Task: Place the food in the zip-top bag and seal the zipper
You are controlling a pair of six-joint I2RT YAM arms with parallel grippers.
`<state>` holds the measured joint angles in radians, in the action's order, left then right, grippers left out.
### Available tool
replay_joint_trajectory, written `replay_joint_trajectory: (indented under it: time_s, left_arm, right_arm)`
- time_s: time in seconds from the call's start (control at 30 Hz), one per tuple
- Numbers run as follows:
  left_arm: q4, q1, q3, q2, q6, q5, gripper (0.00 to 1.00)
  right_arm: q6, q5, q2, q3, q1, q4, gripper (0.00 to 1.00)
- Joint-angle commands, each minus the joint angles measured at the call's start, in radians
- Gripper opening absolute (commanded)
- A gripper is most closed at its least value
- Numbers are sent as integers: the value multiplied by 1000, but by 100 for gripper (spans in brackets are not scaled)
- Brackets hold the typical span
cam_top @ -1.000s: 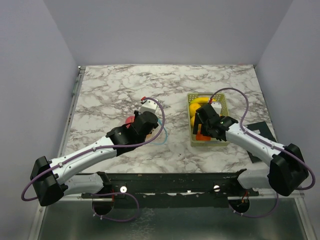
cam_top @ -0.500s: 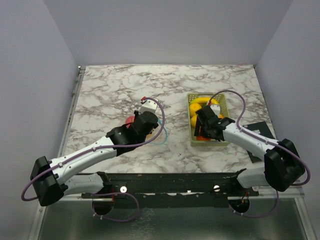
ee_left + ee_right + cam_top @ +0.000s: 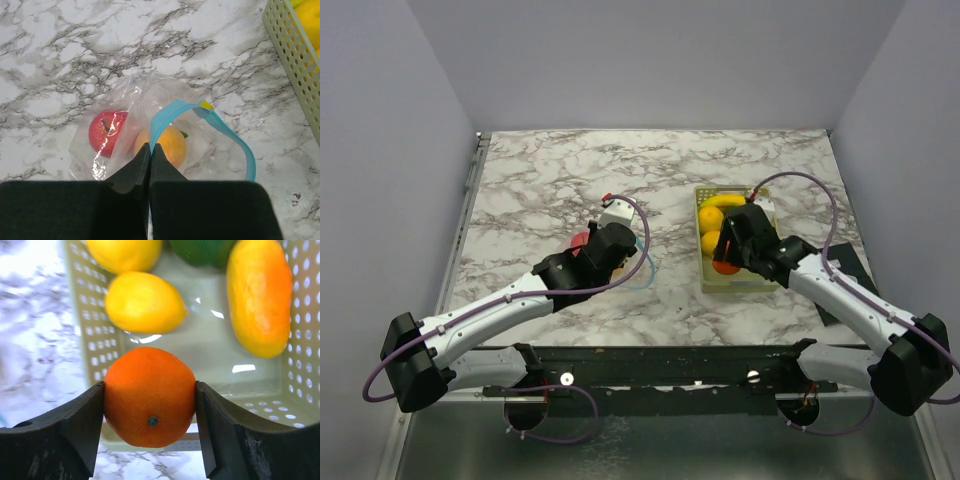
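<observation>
The clear zip-top bag (image 3: 130, 100) lies on the marble with a red apple (image 3: 106, 132) and an orange fruit (image 3: 167, 142) inside. Its light blue zipper (image 3: 235, 140) loops open at the mouth. My left gripper (image 3: 150, 147) is shut on the near end of that strip. My right gripper (image 3: 149, 405) is shut on an orange (image 3: 149, 396), held over the near left corner of the slotted basket (image 3: 225, 370). In the basket lie a lemon (image 3: 144, 302), another yellow piece (image 3: 125, 252), a dark green piece (image 3: 202, 250) and a long yellow-orange mango (image 3: 260, 295).
In the top view the basket (image 3: 760, 285) stands right of centre, with the bag (image 3: 642, 272) to its left under my left wrist. A black flat object (image 3: 845, 265) lies at the right table edge. Grey walls close in three sides.
My right gripper has closed on the orange and raised it off the basket floor, while the right arm swung outward. The left arm and the bag have not moved.
</observation>
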<state>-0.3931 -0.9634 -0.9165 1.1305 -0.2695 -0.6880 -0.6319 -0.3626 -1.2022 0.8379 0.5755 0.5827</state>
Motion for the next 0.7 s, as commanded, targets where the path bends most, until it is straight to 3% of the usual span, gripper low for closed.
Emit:
replay_joint_trajectory:
  time_s: [0.0,0.3,0.67]
  left_arm:
    - [-1,0,-25,-1,3,16,0]
    - [0,0,-25,0,3,17,0]
    - [-1,0,-25,4,3,19,0]
  right_arm:
    - [16,82,78,73,-4,19,38]
    - [-7,350,124,80,28,-119,36]
    - [-68,336,13,144,213,-219,36]
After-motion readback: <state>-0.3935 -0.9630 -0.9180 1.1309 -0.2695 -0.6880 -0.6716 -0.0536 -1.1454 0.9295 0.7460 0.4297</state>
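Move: The bag's open mouth, where the orange in the right fingers is headed, lies some 20 cm to the right hand's left, about 2 cm nearer the base and 4 cm higher. The basket's middle is about 7 cm ahead, 3 cm right and 6 cm below; its nearest lemon is 7 cm ahead, 2 cm left, equally low. From the left hand, the mouth's middle is roughly 4 cm right, 2 cm back and 5 cm down. The orange, already pinched in the right fingers, is first raised steeply out of the basket's near end, then swung left towards the bag's mouth: about 12 cm left and 7 cm up in all, easing slightly back late. Meanwhile the right wrist rolls its left side up and turns counter-clockwise, some 20 degrees each. The left hand stays put, its shut fingers still pinching the blue zipper edge. ##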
